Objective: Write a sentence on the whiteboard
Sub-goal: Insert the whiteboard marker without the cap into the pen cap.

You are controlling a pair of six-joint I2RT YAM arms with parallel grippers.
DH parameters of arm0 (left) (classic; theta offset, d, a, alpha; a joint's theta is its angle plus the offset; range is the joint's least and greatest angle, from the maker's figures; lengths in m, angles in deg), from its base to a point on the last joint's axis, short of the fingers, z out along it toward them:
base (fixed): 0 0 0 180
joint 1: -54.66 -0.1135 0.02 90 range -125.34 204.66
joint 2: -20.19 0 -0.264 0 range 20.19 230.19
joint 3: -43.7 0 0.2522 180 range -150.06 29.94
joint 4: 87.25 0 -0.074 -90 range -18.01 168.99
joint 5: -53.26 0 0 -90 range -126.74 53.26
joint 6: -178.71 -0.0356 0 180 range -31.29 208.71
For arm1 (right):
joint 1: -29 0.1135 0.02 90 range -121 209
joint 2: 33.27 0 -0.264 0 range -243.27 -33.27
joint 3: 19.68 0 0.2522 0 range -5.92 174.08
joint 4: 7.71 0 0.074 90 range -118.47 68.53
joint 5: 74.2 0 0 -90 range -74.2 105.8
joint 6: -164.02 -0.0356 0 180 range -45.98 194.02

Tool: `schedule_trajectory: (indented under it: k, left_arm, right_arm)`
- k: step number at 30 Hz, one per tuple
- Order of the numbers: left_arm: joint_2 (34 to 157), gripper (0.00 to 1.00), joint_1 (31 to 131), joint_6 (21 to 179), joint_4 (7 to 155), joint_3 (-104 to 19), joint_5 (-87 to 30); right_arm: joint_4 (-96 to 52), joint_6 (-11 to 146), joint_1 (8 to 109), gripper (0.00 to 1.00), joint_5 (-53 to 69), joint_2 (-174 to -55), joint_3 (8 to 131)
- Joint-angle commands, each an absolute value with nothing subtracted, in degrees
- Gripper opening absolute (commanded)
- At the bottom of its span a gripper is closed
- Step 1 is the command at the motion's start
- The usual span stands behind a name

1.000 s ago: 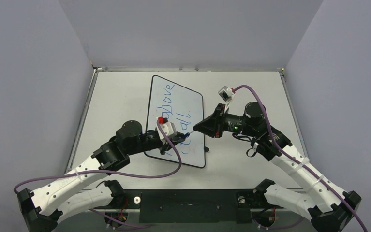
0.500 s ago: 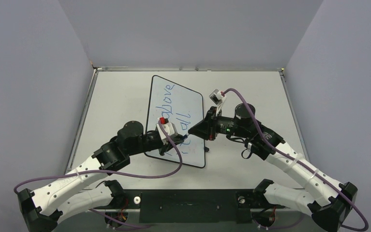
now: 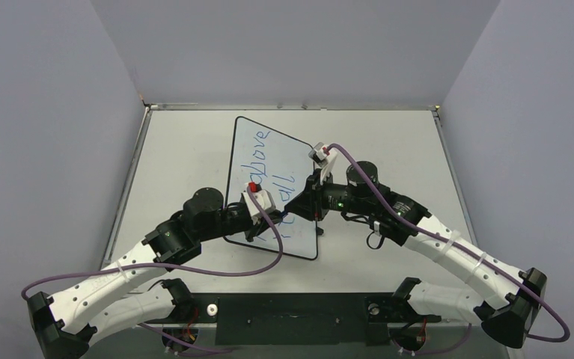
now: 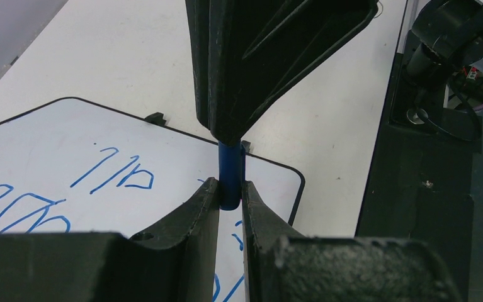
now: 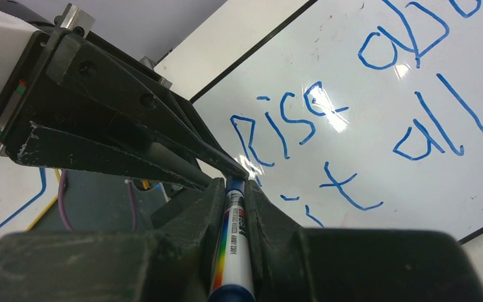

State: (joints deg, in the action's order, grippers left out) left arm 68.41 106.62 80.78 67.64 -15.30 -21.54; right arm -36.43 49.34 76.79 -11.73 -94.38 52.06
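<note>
The whiteboard (image 3: 298, 161) lies flat on the table, black-framed, with the sentence (image 3: 265, 161) in blue marker on it; in the right wrist view the sentence (image 5: 364, 119) reads "Rise above it all". My right gripper (image 3: 289, 209) is shut on a white marker (image 5: 233, 245) with a rainbow stripe, held lengthwise between its fingers. My left gripper (image 3: 276, 217) meets it tip to tip over the board's near right part. In the left wrist view the left gripper (image 4: 230, 189) is shut on the marker's blue cap (image 4: 230, 170), which sticks out from the right gripper's tips.
A small black foot (image 3: 319, 232) juts from the whiteboard's right edge. Bare table (image 3: 388, 142) stretches to the right of the board. Grey walls close in three sides. A black strip (image 3: 287, 318) with the arm bases runs along the near edge.
My right arm has swung left and brought the marker up to the left gripper, closing the gap between the two. The left arm has barely moved.
</note>
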Motion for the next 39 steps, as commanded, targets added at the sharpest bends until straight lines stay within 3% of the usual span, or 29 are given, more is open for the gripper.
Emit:
schedule_trajectory:
  k: [1,13,30,39]
  left_arm:
    - [67.22,0.0,106.57,81.43,74.52,-16.51,-22.12]
    - [68.22,0.0,106.9,82.62,78.1,-18.79,-28.56]
    - [71.98,0.0,113.91,76.53,88.3,-24.43,-44.87]
    - [75.09,0.0,116.19,73.64,97.76,-26.62,-43.71]
  right_arm:
    - [-36.24,48.48,78.76,0.0,-11.01,-95.83,52.8]
    - [-28.0,34.61,83.82,0.0,-2.54,-100.97,49.33]
    - [-32.3,26.78,89.02,0.0,8.42,-106.55,52.18]
    - [-37.17,25.82,88.62,0.0,14.81,-105.99,53.91]
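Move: My left hand holds the pen cap and my right hand the marker, already brought to the cap's mouth. The cap lies about 3 cm to the left of my right hand, roughly 1 cm nearer me and 2 cm lower; from my left hand the marker is some 3 cm right, 1 cm ahead and 2 cm up. The whiteboard's middle lies well ahead, about 27 cm out, 3 cm left and 25 cm below my left hand. I press the marker into the cap with my right hand, closing the space between my two hands by a centimetre or two while both travel about 5 cm forward. They also shift left and sink some 4 cm, then rise slightly and ease back right. My wrists swing the fingers forward, left about 20 degrees counter-clockwise, right nearly 30 clockwise; both grips stay shut. ##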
